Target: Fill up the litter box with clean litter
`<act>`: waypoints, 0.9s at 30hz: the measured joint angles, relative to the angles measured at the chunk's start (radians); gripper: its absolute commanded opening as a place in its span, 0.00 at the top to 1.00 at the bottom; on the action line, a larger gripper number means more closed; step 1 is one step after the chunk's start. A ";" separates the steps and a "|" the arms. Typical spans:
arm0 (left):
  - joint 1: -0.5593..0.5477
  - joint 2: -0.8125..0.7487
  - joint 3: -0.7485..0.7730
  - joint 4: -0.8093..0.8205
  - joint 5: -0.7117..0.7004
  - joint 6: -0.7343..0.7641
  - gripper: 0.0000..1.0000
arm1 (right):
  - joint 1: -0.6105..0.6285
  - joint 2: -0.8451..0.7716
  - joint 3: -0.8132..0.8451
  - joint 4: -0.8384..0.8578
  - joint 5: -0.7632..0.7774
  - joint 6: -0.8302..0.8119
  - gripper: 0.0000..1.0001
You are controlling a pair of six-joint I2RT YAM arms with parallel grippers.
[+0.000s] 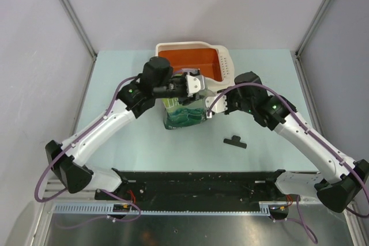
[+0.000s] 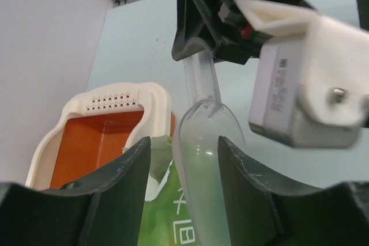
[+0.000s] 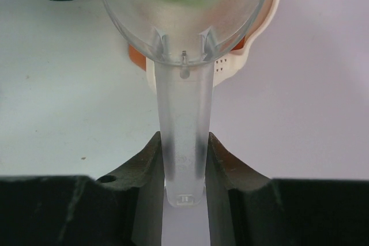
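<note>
The litter box (image 1: 190, 45) stands at the back centre, orange inside with a cream rim (image 2: 154, 99) and a perforated end. A green pouch (image 1: 184, 114) with white characters stands just in front of it. My right gripper (image 3: 184, 159) is shut on the handle of a clear plastic scoop (image 3: 184, 10), whose bowl hangs over the pouch's torn top (image 2: 167, 211). My left gripper (image 2: 184, 159) is open, its fingers (image 2: 118, 188) on either side of the scoop's bowl (image 2: 202, 159), with a gap on the left side. The clean litter is hidden from view.
A small black part (image 1: 234, 141) lies on the table right of centre, toward the near edge. Grey walls close in the table at the back and both sides. Both arms meet over the pouch in front of the box.
</note>
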 measured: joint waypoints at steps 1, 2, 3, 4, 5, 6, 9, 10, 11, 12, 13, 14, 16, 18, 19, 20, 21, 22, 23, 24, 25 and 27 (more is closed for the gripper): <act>-0.010 0.011 0.002 -0.010 -0.026 0.008 0.49 | 0.011 0.000 0.008 0.000 0.010 0.000 1.00; -0.015 0.020 0.005 -0.016 -0.042 0.013 0.55 | 0.015 0.000 0.011 0.000 0.014 0.000 1.00; -0.023 0.036 0.014 -0.027 -0.064 0.016 0.58 | 0.024 0.000 0.015 0.000 0.019 0.000 1.00; -0.030 0.060 0.027 -0.038 -0.089 0.023 0.67 | 0.030 0.000 0.018 0.000 0.022 0.000 1.00; -0.033 0.079 0.039 -0.044 -0.108 0.026 0.72 | 0.035 0.000 0.021 -0.006 0.028 0.000 1.00; -0.034 0.091 0.044 -0.048 -0.123 0.024 0.78 | 0.038 0.001 0.024 -0.008 0.030 0.000 1.00; -0.039 0.117 0.051 -0.062 -0.168 0.038 1.00 | 0.042 0.007 0.039 -0.020 0.037 0.016 1.00; -0.039 0.119 0.051 -0.059 -0.180 0.041 1.00 | 0.040 0.010 0.042 -0.027 0.034 0.032 0.95; -0.040 0.120 0.051 -0.056 -0.188 0.045 1.00 | 0.037 0.011 0.045 -0.026 0.029 0.050 0.87; -0.041 0.119 0.051 -0.056 -0.193 0.046 1.00 | 0.029 0.013 0.049 -0.029 0.022 0.063 0.75; -0.041 0.119 0.051 -0.054 -0.193 0.043 1.00 | 0.020 0.015 0.054 -0.035 0.001 0.074 0.47; -0.037 0.119 0.051 -0.053 -0.191 0.035 1.00 | 0.009 0.017 0.063 -0.045 -0.023 0.090 0.37; -0.028 0.119 0.052 -0.044 -0.194 -0.004 1.00 | -0.051 0.046 0.127 -0.107 -0.112 0.150 0.27; 0.006 0.118 0.059 -0.021 -0.188 -0.040 1.00 | -0.148 0.109 0.256 -0.190 -0.225 0.266 0.24; 0.017 0.112 0.059 -0.026 -0.189 -0.042 1.00 | -0.231 0.169 0.377 -0.229 -0.303 0.357 0.22; 0.019 0.109 0.059 -0.029 -0.193 -0.051 1.00 | -0.294 0.212 0.465 -0.225 -0.356 0.425 0.21; 0.020 0.109 0.058 -0.028 -0.189 -0.056 1.00 | -0.380 0.271 0.575 -0.217 -0.423 0.536 0.21; 0.020 0.108 0.058 -0.033 -0.182 -0.063 1.00 | -0.450 0.311 0.651 -0.197 -0.492 0.630 0.20; 0.019 0.108 0.056 -0.032 -0.172 -0.075 1.00 | -0.502 0.335 0.693 -0.184 -0.541 0.696 0.19; 0.020 0.105 0.051 -0.025 -0.165 -0.089 1.00 | -0.562 0.351 0.720 -0.165 -0.608 0.800 0.19; 0.020 0.101 0.046 -0.015 -0.160 -0.101 1.00 | -0.612 0.357 0.724 -0.145 -0.673 0.888 0.17; 0.025 0.086 0.027 0.026 -0.147 -0.139 1.00 | -0.705 0.359 0.692 -0.089 -0.822 1.108 0.14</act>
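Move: The clear scoop is held by its handle in the right fingers, its bowl reaching left to the open left fingers. Its middle is about 3 cm ahead, 4 cm to the right and 4 cm below the left hand, and 8 cm left of the right hand, level with it. From the left hand, the green litter bag is 5 cm ahead, 6 cm left and 21 cm down; the litter box 30 cm ahead, 2 cm left and 27 cm down. The dark clip lies 7 cm behind, 2 cm right of and 28 cm below the right hand. Down and forward, about 4 cm down and 3 cm out, the left hand comes in on the scoop and shuts its fingers on the bowl's edge, while the right hand all but stays, keeping the handle. Once the left has closed, the right fingers open wide off the handle and that hand swings up some 13 cm, forward and to the right, rolling its left side well up; the left eases a little farther forward and slightly up, turning about 10 degrees counter-clockwise, keeping the bowl pinched. ##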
